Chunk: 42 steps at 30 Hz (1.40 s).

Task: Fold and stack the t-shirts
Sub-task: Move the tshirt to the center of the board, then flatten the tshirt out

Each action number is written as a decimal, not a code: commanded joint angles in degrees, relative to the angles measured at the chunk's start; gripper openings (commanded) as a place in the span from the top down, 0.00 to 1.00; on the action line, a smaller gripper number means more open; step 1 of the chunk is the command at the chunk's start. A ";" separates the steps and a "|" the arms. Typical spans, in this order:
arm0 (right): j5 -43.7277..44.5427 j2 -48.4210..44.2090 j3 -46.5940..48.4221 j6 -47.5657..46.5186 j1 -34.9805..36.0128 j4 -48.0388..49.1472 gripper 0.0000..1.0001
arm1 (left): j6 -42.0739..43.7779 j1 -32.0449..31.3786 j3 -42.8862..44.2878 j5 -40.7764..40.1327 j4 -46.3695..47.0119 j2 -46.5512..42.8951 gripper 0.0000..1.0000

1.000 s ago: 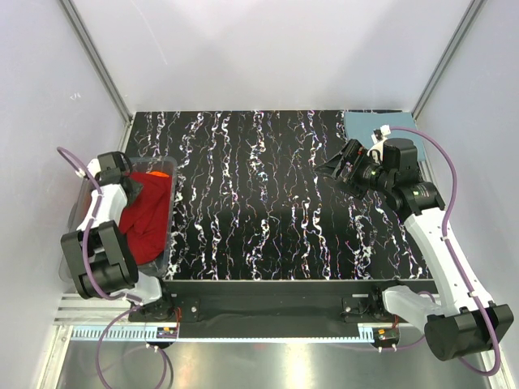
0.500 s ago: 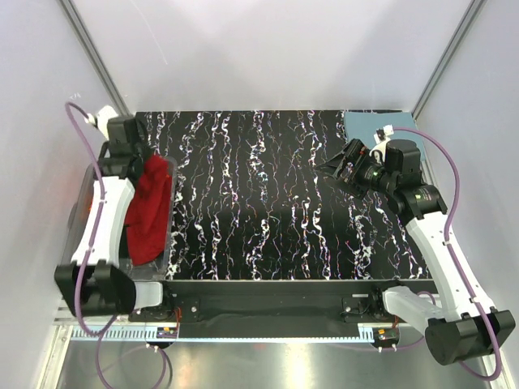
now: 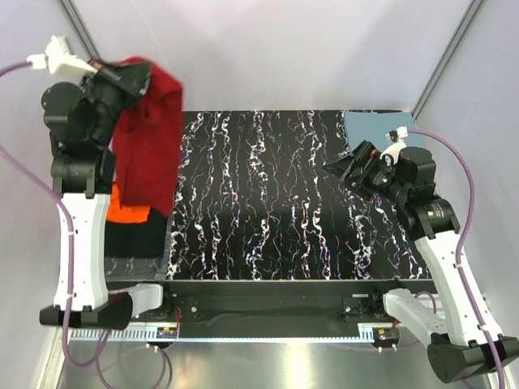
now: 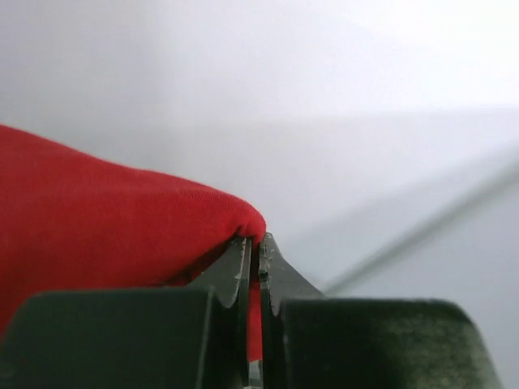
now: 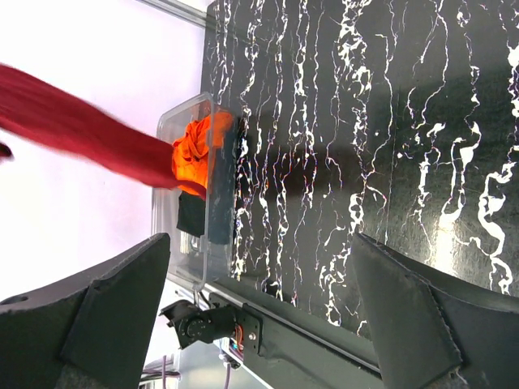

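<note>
My left gripper [image 3: 136,76] is raised high over the back left corner, shut on a fold of the deep red t-shirt [image 3: 150,142], which hangs down from it toward the bin. In the left wrist view the jaws [image 4: 256,245] pinch red cloth [image 4: 97,219] between them. The orange t-shirt [image 3: 130,207] lies bunched in the clear bin [image 3: 167,243]. A teal-blue t-shirt [image 3: 375,126] lies flat at the table's back right corner. My right gripper [image 3: 340,168] hovers open above the right side of the table, holding nothing. Its wrist view shows the red t-shirt [image 5: 81,130] and the orange t-shirt [image 5: 195,154].
The clear plastic bin [image 5: 212,203] stands off the table's left edge with a dark item [image 3: 122,239] in it under the orange shirt. The black marbled table [image 3: 276,203] spans the middle. White walls close in on three sides.
The left arm has swung up and back, pulling the red t-shirt out of the bin and uncovering the orange one. The right arm has shifted only slightly.
</note>
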 commanded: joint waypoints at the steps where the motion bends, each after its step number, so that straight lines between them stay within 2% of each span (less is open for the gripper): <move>1: 1.08 -0.94 1.09 0.13 0.05 1.99 0.00 | -6.72 -5.32 7.11 20.31 11.48 3.62 1.00; 3: 1.60 -1.56 0.83 0.39 0.05 2.08 0.00 | -6.36 -9.63 7.92 21.63 14.81 3.36 1.00; 5: 2.39 -2.35 0.39 1.18 0.05 2.08 0.00 | -6.28 -12.35 4.59 22.78 20.24 1.88 1.00; 10: 2.57 -2.61 -1.45 4.26 0.05 1.99 0.01 | -7.50 -13.33 -5.77 25.59 23.08 -1.46 1.00; 11: 3.09 -2.88 -2.07 4.78 0.14 1.82 0.01 | -7.68 -14.20 -13.45 25.95 24.04 -3.56 1.00; 13: 4.15 -3.14 -4.52 5.49 0.05 1.82 0.01 | -6.37 -16.22 -22.71 24.29 23.79 -5.85 1.00; 14: 5.02 -3.14 -5.49 5.58 0.05 1.73 0.02 | -5.23 -18.32 -31.81 22.71 22.31 -7.61 1.00; 15: 5.29 -2.97 -6.46 5.58 0.05 1.56 0.02 | -4.52 -19.12 -36.25 22.52 21.86 -8.23 0.96; 16: 5.47 -2.70 -8.38 5.41 0.05 1.38 0.02 | -3.99 -19.74 -44.04 21.91 20.90 -8.68 0.89; 17: 5.82 -1.83 -9.36 5.32 0.05 1.20 0.03 | -3.73 -20.70 -47.51 20.95 17.49 -8.85 0.81; 20: 7.04 0.71 -13.57 5.05 0.05 0.68 0.04 | -1.54 -21.76 -57.90 18.84 13.53 -7.98 0.74; 23: 8.89 4.66 -17.88 6.28 -0.04 0.67 0.06 | 2.42 -22.03 -61.08 14.79 7.64 -8.32 0.66; 24: 9.59 6.07 -19.02 6.72 0.05 0.76 0.08 | 4.08 -22.12 -60.99 12.70 6.14 -8.59 0.56; 26: 11.70 10.28 -19.21 7.78 0.05 0.59 0.08 | 6.72 -22.29 -59.85 9.54 2.80 -9.38 0.50; 27: 12.49 11.78 -18.52 8.04 0.05 0.67 0.09 | 7.52 -22.30 -59.24 8.56 1.74 -9.30 0.41; 29: 15.38 15.56 -17.20 8.31 0.05 0.68 0.09 | 9.01 -22.29 -57.48 6.97 0.07 -8.16 0.36; 32: 20.91 20.13 -13.68 8.04 -0.82 0.50 0.11 | 10.69 -22.30 -55.63 6.53 -0.73 -4.04 0.34; 37: 26.64 26.99 -8.67 11.47 -7.33 0.41 0.18 | 9.90 -22.38 -54.58 8.19 0.84 3.61 0.34; 42: 28.32 36.48 -3.75 9.10 -8.74 2.60 0.21 | 8.76 -24.05 -54.40 7.67 1.64 9.42 0.34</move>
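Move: Over the clear bin's inner side, high up, the left hand holds the red t-shirt. The board's middle, where it goes, lies some 29 cm to that hand's right, 5 cm back and 53 cm below; the orange t-shirt in the bin is about 19 cm left, 6 cm back and 49 cm down. From the right hand, empty and wide open, the board's middle is roughly 4 cm ahead, 18 cm left and 30 cm below. Swinging quickly right and turning clockwise, the left hand carries the red t-shirt over the board, then sweeps down about 48 cm, drawing back some 10 cm and tipping its fingers down; they open on the descent and let the cloth go. After a small bob it ends low over the shirt's left end. The right hand sinks about 24 cm, then also slides forward and right, tipping down some 40 degrees towards the shirt's right end, fingers narrowing slightly but open. ##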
